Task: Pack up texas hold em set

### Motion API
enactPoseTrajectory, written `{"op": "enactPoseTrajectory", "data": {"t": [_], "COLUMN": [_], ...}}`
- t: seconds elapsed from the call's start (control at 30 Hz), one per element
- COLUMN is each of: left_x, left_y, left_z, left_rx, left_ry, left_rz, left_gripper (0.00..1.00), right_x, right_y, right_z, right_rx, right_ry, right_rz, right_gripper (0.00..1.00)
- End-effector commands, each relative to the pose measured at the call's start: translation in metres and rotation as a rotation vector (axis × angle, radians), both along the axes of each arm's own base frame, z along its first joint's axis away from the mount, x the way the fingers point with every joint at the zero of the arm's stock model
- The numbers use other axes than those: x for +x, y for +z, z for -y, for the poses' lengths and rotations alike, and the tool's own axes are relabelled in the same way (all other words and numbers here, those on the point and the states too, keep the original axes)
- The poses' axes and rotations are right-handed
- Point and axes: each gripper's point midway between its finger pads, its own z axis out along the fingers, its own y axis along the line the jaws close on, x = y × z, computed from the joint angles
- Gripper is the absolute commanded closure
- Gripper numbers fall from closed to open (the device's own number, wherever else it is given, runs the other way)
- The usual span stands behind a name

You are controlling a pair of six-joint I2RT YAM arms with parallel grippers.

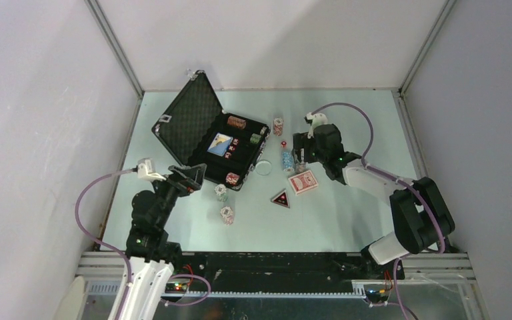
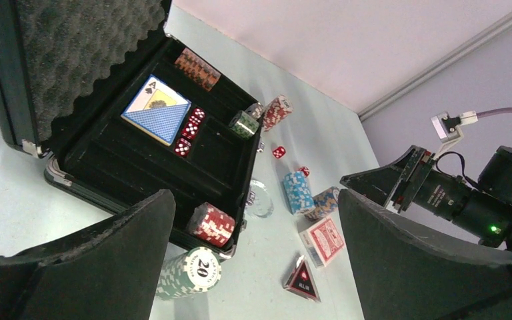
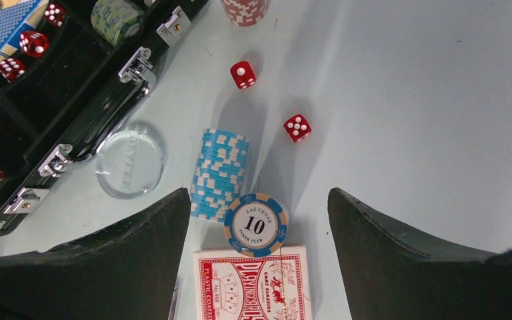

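The black briefcase (image 1: 188,115) lies open at the back left, holding a blue card deck (image 2: 157,110), red dice (image 2: 195,122) and chip stacks. My right gripper (image 3: 259,200) is open and straddles a blue-and-orange "10" chip stack (image 3: 255,225), with a gap on each side. A light-blue stack (image 3: 219,173) lies on its side just beside it and the red card deck (image 3: 253,287) lies just before it. Two red dice (image 3: 243,74) lie loose farther out. My left gripper (image 2: 257,200) hangs open near the case's front corner, above a green "20" stack (image 2: 188,272). The black-red triangle (image 1: 281,199) lies mid-table.
A clear round disc (image 3: 130,163) lies beside the case's handle (image 3: 107,107). A red-and-white stack (image 1: 278,126) stands behind the right gripper, another (image 1: 227,215) in front of the left arm. Grey walls close in the table on three sides.
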Motion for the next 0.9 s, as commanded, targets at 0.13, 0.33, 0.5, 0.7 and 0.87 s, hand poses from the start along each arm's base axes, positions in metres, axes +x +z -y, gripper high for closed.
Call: {"op": "enactPoseTrajectory", "data": {"t": [0.13, 0.33, 0.5, 0.7, 0.87], "left_x": [0.001, 0.002, 0.004, 0.006, 0.009], "left_y": [0.019, 0.019, 0.016, 0.015, 0.021], "left_z": [-0.006, 0.004, 0.004, 0.013, 0.027], "left_rx": [-0.010, -0.009, 0.002, 0.012, 0.024], "left_ry": [0.037, -0.016, -0.020, -0.070, -0.119], "left_rz": [0.096, 0.074, 0.047, 0.046, 0.070], "left_gripper": [0.00, 0.00, 0.00, 0.00, 0.00], "right_x": [0.009, 0.009, 0.008, 0.003, 0.002], "right_y": [-0.012, -0.030, -0.038, -0.038, -0.010], "right_z": [-0.007, -0.001, -0.001, 0.003, 0.005], "right_rx": [-0.031, -0.060, -0.075, -0.072, -0.017], "right_ry": [0.014, -0.012, -0.012, -0.014, -0.005], "right_rz": [-0.061, -0.146, -0.192, -0.233, -0.200], "right_gripper": [0.25, 0.33, 0.42, 0.71, 0.81]}}
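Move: The upright chip tube with the "10" on top stands directly under the right hand, its middle about 7 cm below. From that hand, the blue chip tube lies some 5 cm left and 2 cm ahead, the card box 6 cm back and 1 cm right, and a red die 7 cm ahead and 1 cm left, all roughly 9-10 cm down. From the left hand the "10" tube is about 12 cm ahead, 37 cm right and 18 cm lower. The "10" chip tube is straddled from above and pinched by the right hand, which sinks nearly straight down about 5 cm, tipping its fingers some 15 degrees more steeply downward. The fingers narrow on the way, then stay at that height and close onto the tube's sides near its top. The left hand merely eases down and slightly right, roughly 2 cm. ##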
